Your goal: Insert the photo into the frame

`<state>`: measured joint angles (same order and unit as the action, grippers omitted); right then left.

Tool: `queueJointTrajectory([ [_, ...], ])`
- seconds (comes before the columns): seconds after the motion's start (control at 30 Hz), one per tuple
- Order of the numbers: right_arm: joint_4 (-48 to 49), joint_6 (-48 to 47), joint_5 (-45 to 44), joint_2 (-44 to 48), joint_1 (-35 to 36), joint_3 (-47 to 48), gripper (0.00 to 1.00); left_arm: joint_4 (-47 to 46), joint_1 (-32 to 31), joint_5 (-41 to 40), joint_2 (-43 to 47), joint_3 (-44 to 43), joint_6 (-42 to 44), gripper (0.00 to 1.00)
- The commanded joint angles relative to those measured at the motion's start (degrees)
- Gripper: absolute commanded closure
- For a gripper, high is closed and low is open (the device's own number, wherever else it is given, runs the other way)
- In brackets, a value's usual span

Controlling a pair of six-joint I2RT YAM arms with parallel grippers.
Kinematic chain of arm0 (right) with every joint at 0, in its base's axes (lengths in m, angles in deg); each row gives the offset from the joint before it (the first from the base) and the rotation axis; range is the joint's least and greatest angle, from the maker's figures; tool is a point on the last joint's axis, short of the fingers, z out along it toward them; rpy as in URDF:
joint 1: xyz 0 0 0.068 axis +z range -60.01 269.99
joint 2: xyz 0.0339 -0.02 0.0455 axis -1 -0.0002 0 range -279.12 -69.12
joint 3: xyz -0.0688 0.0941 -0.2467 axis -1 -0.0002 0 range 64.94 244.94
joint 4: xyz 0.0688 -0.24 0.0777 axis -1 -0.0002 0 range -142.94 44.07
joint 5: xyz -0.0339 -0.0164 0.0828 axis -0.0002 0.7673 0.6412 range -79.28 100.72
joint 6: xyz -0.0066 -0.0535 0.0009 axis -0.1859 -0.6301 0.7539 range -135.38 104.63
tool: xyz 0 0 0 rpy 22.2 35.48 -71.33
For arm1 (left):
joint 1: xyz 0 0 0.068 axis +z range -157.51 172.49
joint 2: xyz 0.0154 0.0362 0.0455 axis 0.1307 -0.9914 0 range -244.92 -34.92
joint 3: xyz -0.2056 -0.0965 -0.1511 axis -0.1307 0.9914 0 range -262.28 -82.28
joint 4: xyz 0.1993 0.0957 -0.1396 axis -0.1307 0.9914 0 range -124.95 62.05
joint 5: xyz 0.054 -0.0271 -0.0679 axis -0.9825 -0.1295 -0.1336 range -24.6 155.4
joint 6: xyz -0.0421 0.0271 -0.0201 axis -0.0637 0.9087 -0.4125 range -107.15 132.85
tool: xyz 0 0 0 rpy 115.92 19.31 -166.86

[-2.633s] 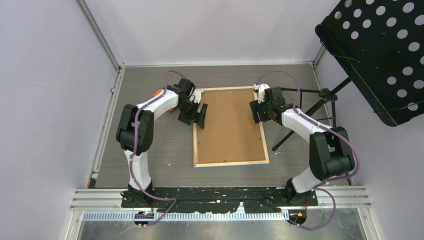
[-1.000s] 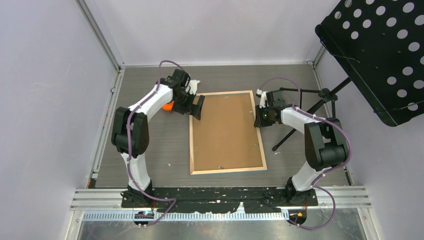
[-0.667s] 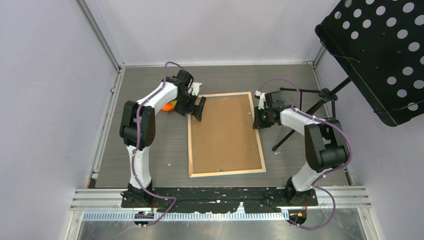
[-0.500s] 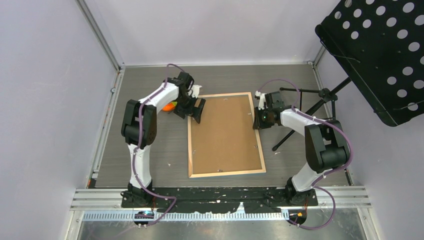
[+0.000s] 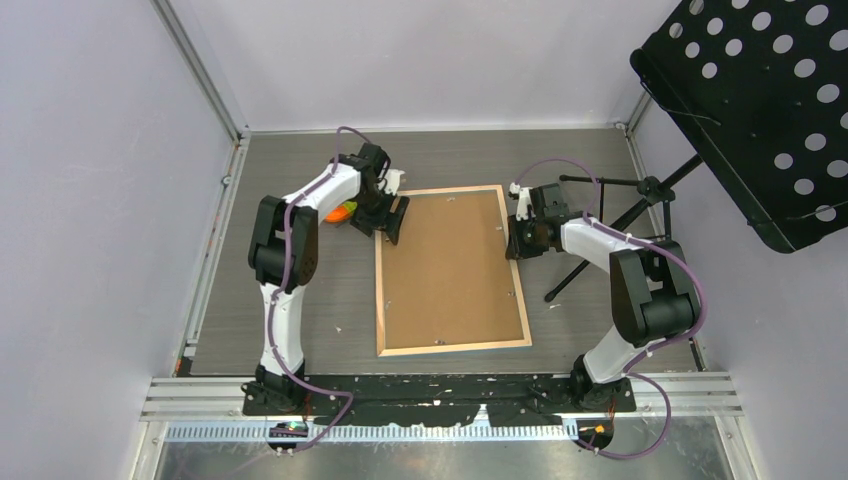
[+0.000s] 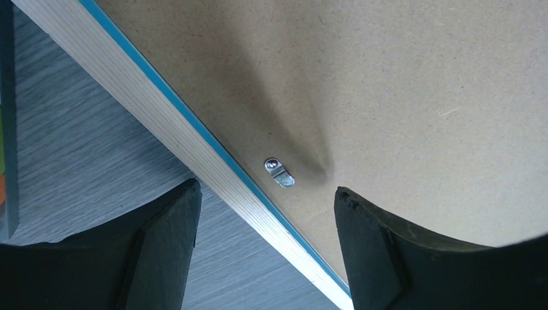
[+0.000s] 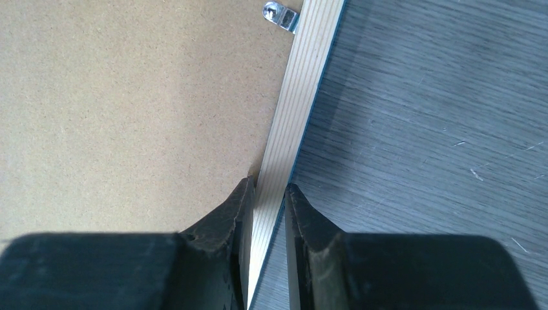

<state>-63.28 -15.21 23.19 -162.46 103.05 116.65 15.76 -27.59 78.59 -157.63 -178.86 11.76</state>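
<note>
The frame lies back up on the table, its light wood rail edged in blue, with the brown backing board inside it. My left gripper is open and straddles the left rail near the top left corner, one finger on each side, beside a metal clip. My right gripper is shut on the right rail. The photo shows only as an orange patch under the left arm and as a dark strip at the edge of the left wrist view.
A black perforated music stand overhangs the back right corner. Its tripod legs stand behind and beneath the right arm. Pale walls close in the grey wood-grain table on three sides.
The frame has slid a little to the left with the right gripper holding its rail. The left gripper's fingers have drawn closer together around the left rail.
</note>
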Motion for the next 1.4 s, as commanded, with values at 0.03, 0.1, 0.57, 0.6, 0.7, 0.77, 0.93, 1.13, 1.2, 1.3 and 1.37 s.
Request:
queueJointTrajectory([
  [0.03,-1.29,-2.08,3.17,1.59,0.83,0.06,0.94,-1.90,0.30,-2.34,0.02,-0.72,-0.21,0.27],
  [0.1,-1.33,-2.09,3.34,1.54,0.79,0.06,0.94,-2.23,0.23,-2.43,0.08,-0.63,-0.45,0.29],
  [0.57,-1.28,-1.97,4.58,1.66,0.24,-0.01,0.94,-2.45,-0.36,-4.80,0.15,0.03,-1.30,0.36],
  [0.6,-1.28,-1.95,4.76,1.67,0.11,-0.02,0.94,-2.38,-0.40,-4.79,0.15,-0.01,-1.31,0.36],
  [0.7,-1.28,-1.86,5.04,1.76,-0.05,-0.07,0.94,-2.32,-0.40,-4.84,0.16,0.07,-1.25,0.40],
  [0.77,-1.20,-1.84,5.17,1.83,-0.05,-0.06,0.94,-2.18,-0.42,-4.79,0.26,0.07,-1.14,0.43],
  [0.93,-1.07,-1.92,5.32,1.93,-0.16,-0.20,0.94,-2.23,-0.40,-4.88,0.68,0.24,-0.72,0.51],
  [1.13,-1.06,-1.92,5.45,2.11,-0.23,-0.20,0.94,-2.36,-0.40,-4.96,1.21,0.69,-0.15,0.59],
  [1.2,-1.10,-1.92,5.46,2.11,-0.21,-0.15,0.94,-2.22,-0.40,-4.65,1.40,0.84,-0.15,0.61],
  [1.3,-1.07,-1.92,5.46,2.03,-0.30,-0.11,0.94,-2.37,-0.40,-3.98,1.89,0.99,-0.37,0.56],
  [1.37,-1.09,-1.97,5.47,1.99,-0.29,-0.07,0.94,-2.08,-0.40,-3.43,1.96,0.59,-0.76,0.52],
])
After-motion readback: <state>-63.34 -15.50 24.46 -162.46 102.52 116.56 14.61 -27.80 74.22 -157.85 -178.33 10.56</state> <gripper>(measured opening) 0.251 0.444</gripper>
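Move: The loose metal tab at the frame's left edge is almost under my left hand, about 1 cm to its right and 1 cm below. The left rail runs some 2 cm to the hand's left, and the toy block tray lies roughly 6 cm ahead and 9 cm left. My right hand has the right rail between its fingers, with that side's metal tab about 6 cm ahead and 1 cm left; the loose tab lies some 24 cm left and 4 cm ahead. I draw the fingers of my left hand together from about three-quarters open to less than half, straddling the left rail, while the hand eases about 1 cm left and a little forward and sinks about half a centimetre. That brings the inner finger across the backing board, up to the free end of the loose tab. My right hand stays put and keeps its pinch on the right rail. ##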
